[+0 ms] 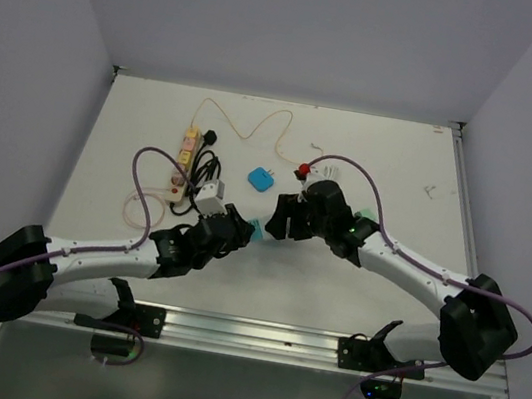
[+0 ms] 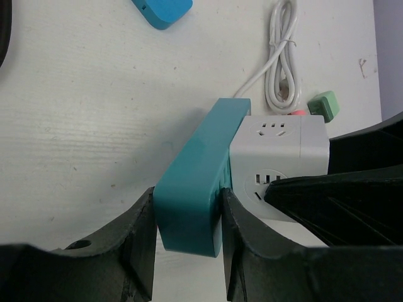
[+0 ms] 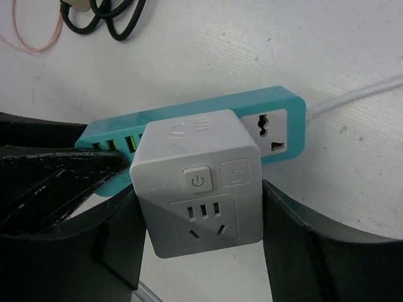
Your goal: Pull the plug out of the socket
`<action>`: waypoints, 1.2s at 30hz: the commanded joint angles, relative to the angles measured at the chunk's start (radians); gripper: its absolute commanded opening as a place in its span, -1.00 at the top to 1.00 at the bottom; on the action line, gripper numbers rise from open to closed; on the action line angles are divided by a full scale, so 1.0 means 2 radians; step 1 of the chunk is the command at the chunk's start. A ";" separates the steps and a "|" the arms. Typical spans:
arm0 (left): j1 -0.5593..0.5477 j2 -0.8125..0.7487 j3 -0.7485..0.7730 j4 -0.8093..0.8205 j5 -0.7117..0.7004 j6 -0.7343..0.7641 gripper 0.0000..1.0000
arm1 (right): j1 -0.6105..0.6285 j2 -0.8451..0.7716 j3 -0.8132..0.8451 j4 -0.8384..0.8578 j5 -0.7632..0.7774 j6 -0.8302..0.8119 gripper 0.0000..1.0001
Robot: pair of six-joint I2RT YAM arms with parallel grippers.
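Note:
The socket is a teal power strip (image 2: 195, 182) held up above the white table (image 1: 402, 171). My left gripper (image 2: 187, 233) is shut on its near end, one finger on each long side. The plug is a grey cube adaptor (image 3: 198, 182) with a power button, seated in the strip's face (image 3: 189, 108). My right gripper (image 3: 200, 233) is shut on the cube, its pads against the cube's left and right sides. In the top view both grippers (image 1: 241, 228) (image 1: 280, 224) meet at the table's middle and mostly cover the strip (image 1: 255, 229).
A pink and yellow power strip (image 1: 184, 161) with a coiled black cable (image 1: 209, 165) lies at the back left. A blue block (image 1: 260, 179), a coiled white cord (image 2: 283, 69) and a green plug (image 2: 324, 104) lie just beyond the grippers. A thin orange wire (image 1: 246, 131) loops farther back.

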 commanded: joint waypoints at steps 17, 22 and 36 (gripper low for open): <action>-0.019 0.107 0.046 -0.183 -0.117 0.020 1.00 | -0.007 -0.070 0.107 -0.135 0.031 0.024 1.00; -0.009 0.118 0.048 -0.192 -0.119 0.021 1.00 | -0.035 -0.083 0.109 -0.148 0.002 0.028 1.00; 0.027 0.118 0.035 -0.195 -0.090 0.014 1.00 | -0.067 -0.169 0.008 -0.022 -0.029 0.023 1.00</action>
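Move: The left fingers already grip the near end of the teal socket strip. The white cube plug, in the right hand, is about 6 cm to the left hand's right and 1 cm ahead, nearly level. From the right hand, the strip's middle is some 2 cm ahead, 2 cm left and 3 cm lower; the blue plug 12 cm ahead, 6 left, the pink plug 1 ahead, 14 right, and the green plug 8 ahead, 19 right, all roughly 9 cm below. Keeping its pinch on the white cube plug, the right hand draws it to the right about 6 cm while rising some 3 cm, turning slightly clockwise. The left hand holds on to the strip's near end and goes along with the pull, about 5 cm right and a little up; both grips stay closed on their parts. ##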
